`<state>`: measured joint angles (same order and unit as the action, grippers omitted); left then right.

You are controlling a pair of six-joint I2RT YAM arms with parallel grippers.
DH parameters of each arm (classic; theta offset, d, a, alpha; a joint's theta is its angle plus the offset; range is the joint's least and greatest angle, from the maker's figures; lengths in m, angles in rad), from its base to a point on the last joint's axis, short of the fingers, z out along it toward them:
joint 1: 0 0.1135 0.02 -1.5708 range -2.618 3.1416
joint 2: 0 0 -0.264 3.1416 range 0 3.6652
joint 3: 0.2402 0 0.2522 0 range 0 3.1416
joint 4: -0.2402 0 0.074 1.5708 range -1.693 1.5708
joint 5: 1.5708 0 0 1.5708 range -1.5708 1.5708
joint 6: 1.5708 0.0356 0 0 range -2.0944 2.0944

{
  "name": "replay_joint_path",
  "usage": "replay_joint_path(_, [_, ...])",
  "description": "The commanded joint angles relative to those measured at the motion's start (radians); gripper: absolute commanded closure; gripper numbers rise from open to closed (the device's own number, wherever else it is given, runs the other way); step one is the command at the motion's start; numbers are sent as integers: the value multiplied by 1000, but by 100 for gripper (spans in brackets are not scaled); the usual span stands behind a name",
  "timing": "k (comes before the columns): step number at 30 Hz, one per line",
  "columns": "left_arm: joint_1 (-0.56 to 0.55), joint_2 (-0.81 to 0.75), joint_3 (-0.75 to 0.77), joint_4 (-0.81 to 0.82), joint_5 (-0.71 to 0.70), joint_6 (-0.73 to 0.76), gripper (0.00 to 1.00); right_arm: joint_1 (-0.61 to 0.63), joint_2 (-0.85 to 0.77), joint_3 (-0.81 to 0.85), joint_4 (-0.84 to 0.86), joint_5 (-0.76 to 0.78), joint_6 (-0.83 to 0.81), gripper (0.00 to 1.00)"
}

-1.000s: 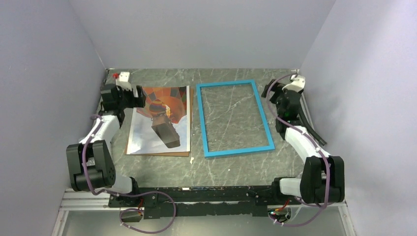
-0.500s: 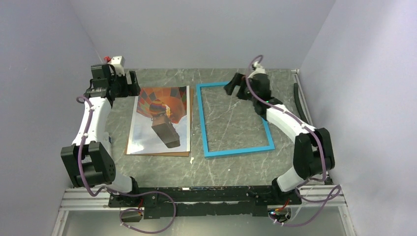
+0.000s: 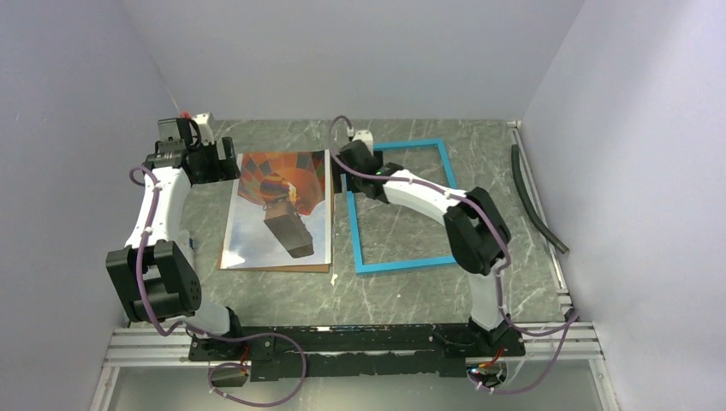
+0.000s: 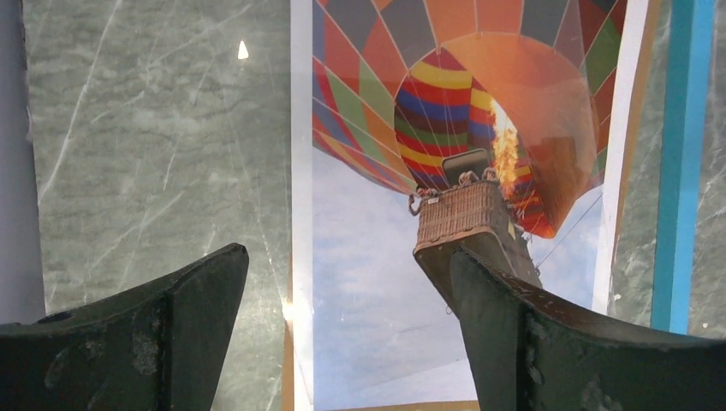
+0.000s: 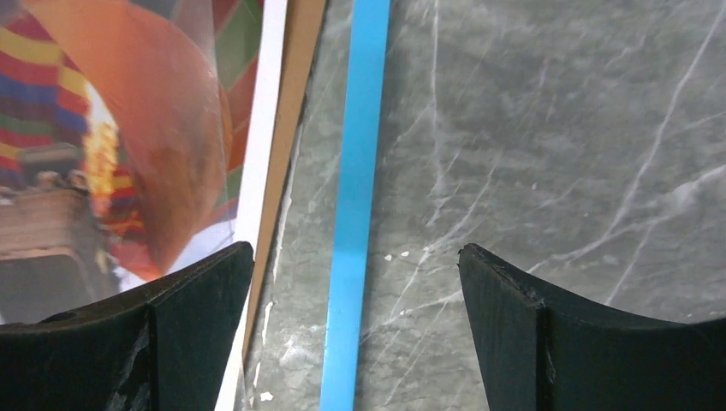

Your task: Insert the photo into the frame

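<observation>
The photo (image 3: 278,205), a hot air balloon print, lies face up on the table's left half, on a brown backing panel (image 3: 274,268). The frame (image 3: 352,231), with its blue rim, lies flat just right of it. My left gripper (image 3: 226,161) is open and empty above the photo's far left corner. In the left wrist view its jaws (image 4: 347,282) span the photo's (image 4: 411,171) left edge. My right gripper (image 3: 342,171) is open and empty over the frame's far left corner. Its wrist view (image 5: 355,265) shows the blue rim (image 5: 360,171) between the jaws, with the photo (image 5: 128,128) at left.
A black hose (image 3: 535,197) lies along the table's right edge. A small white scrap (image 3: 334,278) lies near the panel's front right corner. Grey walls close in left, back and right. The backing panel's edge (image 5: 295,128) shows between photo and frame.
My right arm has swung left from the table's right edge, across the frame's far side, to its far left corner. My left gripper rose and drew back towards the far left.
</observation>
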<state>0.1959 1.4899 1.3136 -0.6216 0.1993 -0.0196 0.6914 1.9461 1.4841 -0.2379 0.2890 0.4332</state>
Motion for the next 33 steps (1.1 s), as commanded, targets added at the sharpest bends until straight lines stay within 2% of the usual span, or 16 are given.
replay_joint_path(1, [7, 10, 51, -58, -25, -1, 7, 61, 99, 118, -146, 168, 3, 8])
replay_joint_path(4, [7, 6, 52, -88, -13, 5, 7, 91, 143, 137, -171, 207, 16, 13])
replay_joint_path(14, [7, -15, 49, -147, 2, 7, 9, 107, 195, 93, -152, 148, 46, 34])
replay_joint_path(24, [7, -39, 46, -182, 13, 43, 8, 113, 230, 59, -135, 137, 85, 42])
replay_joint_path(33, [4, -43, 46, -211, 55, 39, 7, 114, 201, 51, -144, 95, 142, 80])
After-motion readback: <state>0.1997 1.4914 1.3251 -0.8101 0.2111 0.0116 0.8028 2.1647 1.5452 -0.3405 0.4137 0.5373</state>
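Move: The nearest spot for gripping the frame's blue left bar, about the bar's middle, lies some 4 cm back, 2 cm left and 10 cm below the right hand. The photo's middle is about 18 cm farther left, level with that spot; the frame's open middle is about 15 cm to the right of the spot. From the left hand, the same spot on the bar is about 31 cm right, straight abreast and 17 cm down. The right hand sinks about 10 cm and pinches the frame's left bar; the left draws back about 4 cm. ##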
